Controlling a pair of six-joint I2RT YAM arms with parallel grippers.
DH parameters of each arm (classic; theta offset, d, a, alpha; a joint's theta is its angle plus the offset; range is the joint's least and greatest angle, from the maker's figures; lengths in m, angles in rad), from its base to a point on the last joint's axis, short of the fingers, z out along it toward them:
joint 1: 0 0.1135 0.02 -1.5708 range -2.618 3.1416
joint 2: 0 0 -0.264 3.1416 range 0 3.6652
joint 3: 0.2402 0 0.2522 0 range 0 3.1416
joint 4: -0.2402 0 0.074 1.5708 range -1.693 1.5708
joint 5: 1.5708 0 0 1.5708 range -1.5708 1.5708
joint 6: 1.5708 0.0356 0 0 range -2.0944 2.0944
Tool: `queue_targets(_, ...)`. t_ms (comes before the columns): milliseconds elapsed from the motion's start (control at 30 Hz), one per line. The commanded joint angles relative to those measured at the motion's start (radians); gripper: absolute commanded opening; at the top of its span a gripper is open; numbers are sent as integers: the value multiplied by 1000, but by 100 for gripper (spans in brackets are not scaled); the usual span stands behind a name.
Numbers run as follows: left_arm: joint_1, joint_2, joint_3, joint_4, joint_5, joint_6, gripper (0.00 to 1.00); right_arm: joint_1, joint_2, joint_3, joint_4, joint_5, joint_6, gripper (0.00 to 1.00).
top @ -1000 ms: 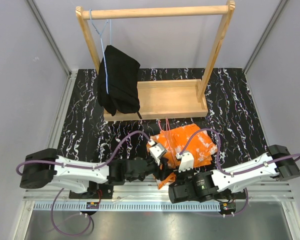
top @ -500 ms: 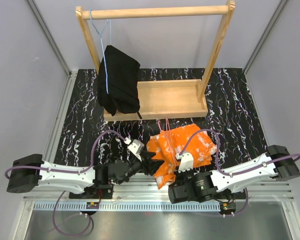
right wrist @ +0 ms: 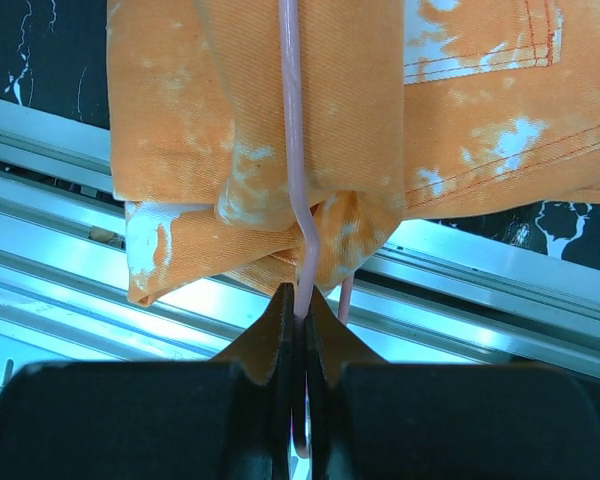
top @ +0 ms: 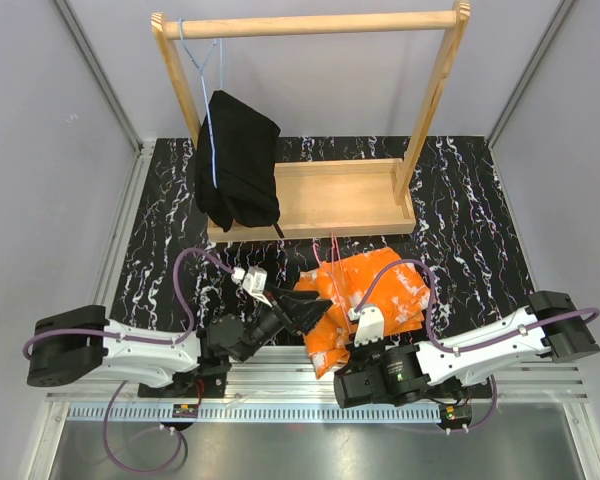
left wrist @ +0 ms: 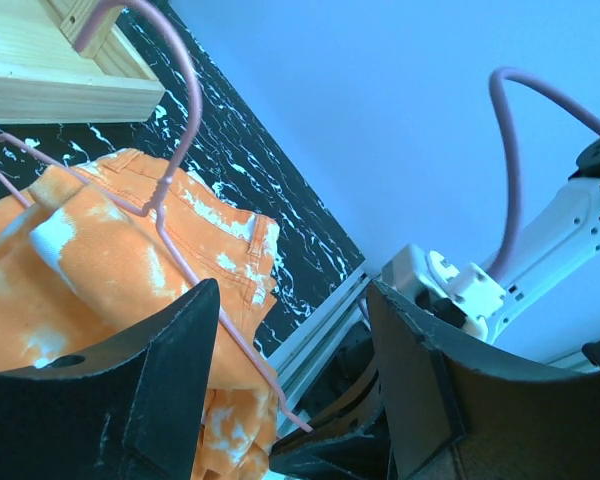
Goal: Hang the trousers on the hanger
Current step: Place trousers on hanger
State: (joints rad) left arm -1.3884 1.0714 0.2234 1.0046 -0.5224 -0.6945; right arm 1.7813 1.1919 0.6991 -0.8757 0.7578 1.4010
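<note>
The orange, white-blotched trousers (top: 372,298) lie bunched on the black mat just in front of the arms. The pink wire hanger (top: 332,250) lies across them, hook towards the wooden rack. My right gripper (top: 354,356) is at the near edge and shut on the hanger's wire (right wrist: 291,120), where it bends below a fold of the trousers (right wrist: 210,120). My left gripper (top: 308,310) hovers open at the cloth's left edge. In the left wrist view the hanger (left wrist: 193,95) runs down over the trousers (left wrist: 80,270) and between the open fingers (left wrist: 130,400), which do not touch it.
A wooden rack (top: 320,200) stands at the back of the mat. A black garment (top: 238,170) hangs on a light-blue hanger from the rack's top bar (top: 310,22), at the left. A metal rail (top: 280,385) runs along the near edge under the trousers' lowest fold.
My left gripper has drawn back to the left, off the trousers, then risen a little with its jaws open. The cloth lies much as before. The right gripper's hold is unchanged.
</note>
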Motion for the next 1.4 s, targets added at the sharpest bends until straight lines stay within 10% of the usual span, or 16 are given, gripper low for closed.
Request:
queue_targets(0,35,53,-24,152,25,-100,63,7,-2,40,37,15,-10,0)
queue_targets(800,132,553,24,615,125,-303,67,21,28,71,14,9,-16,0)
queue_targets(1367,132,447,-56,663,110,-348,67,30,-5,48,-12,8,15,0)
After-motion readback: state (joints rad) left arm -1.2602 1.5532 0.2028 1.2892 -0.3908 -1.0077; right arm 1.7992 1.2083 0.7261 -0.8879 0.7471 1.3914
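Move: The left hand, open and empty, hovers above the trousers: their fold under the hanger lies about 15 cm below it, roughly 2 cm ahead and 3 cm to its right. The hanger's neck is some 8 cm ahead, 1 cm right and 5 cm below. The right gripper, shut on the hanger's near corner, is about 6 cm back and 6 cm right of the left hand, 14 cm lower. From the right gripper the fold lies 8 cm ahead, 3 cm left, about 1 cm lower. Down goes the left hand, about 10 cm, easing a little forward and to its right as it sinks towards the trousers' fold, then creeping up a centimetre; its fingers tip down some 15 degrees and stay open. The right gripper stays almost in place and keeps its pinch on the hanger's near corner. ##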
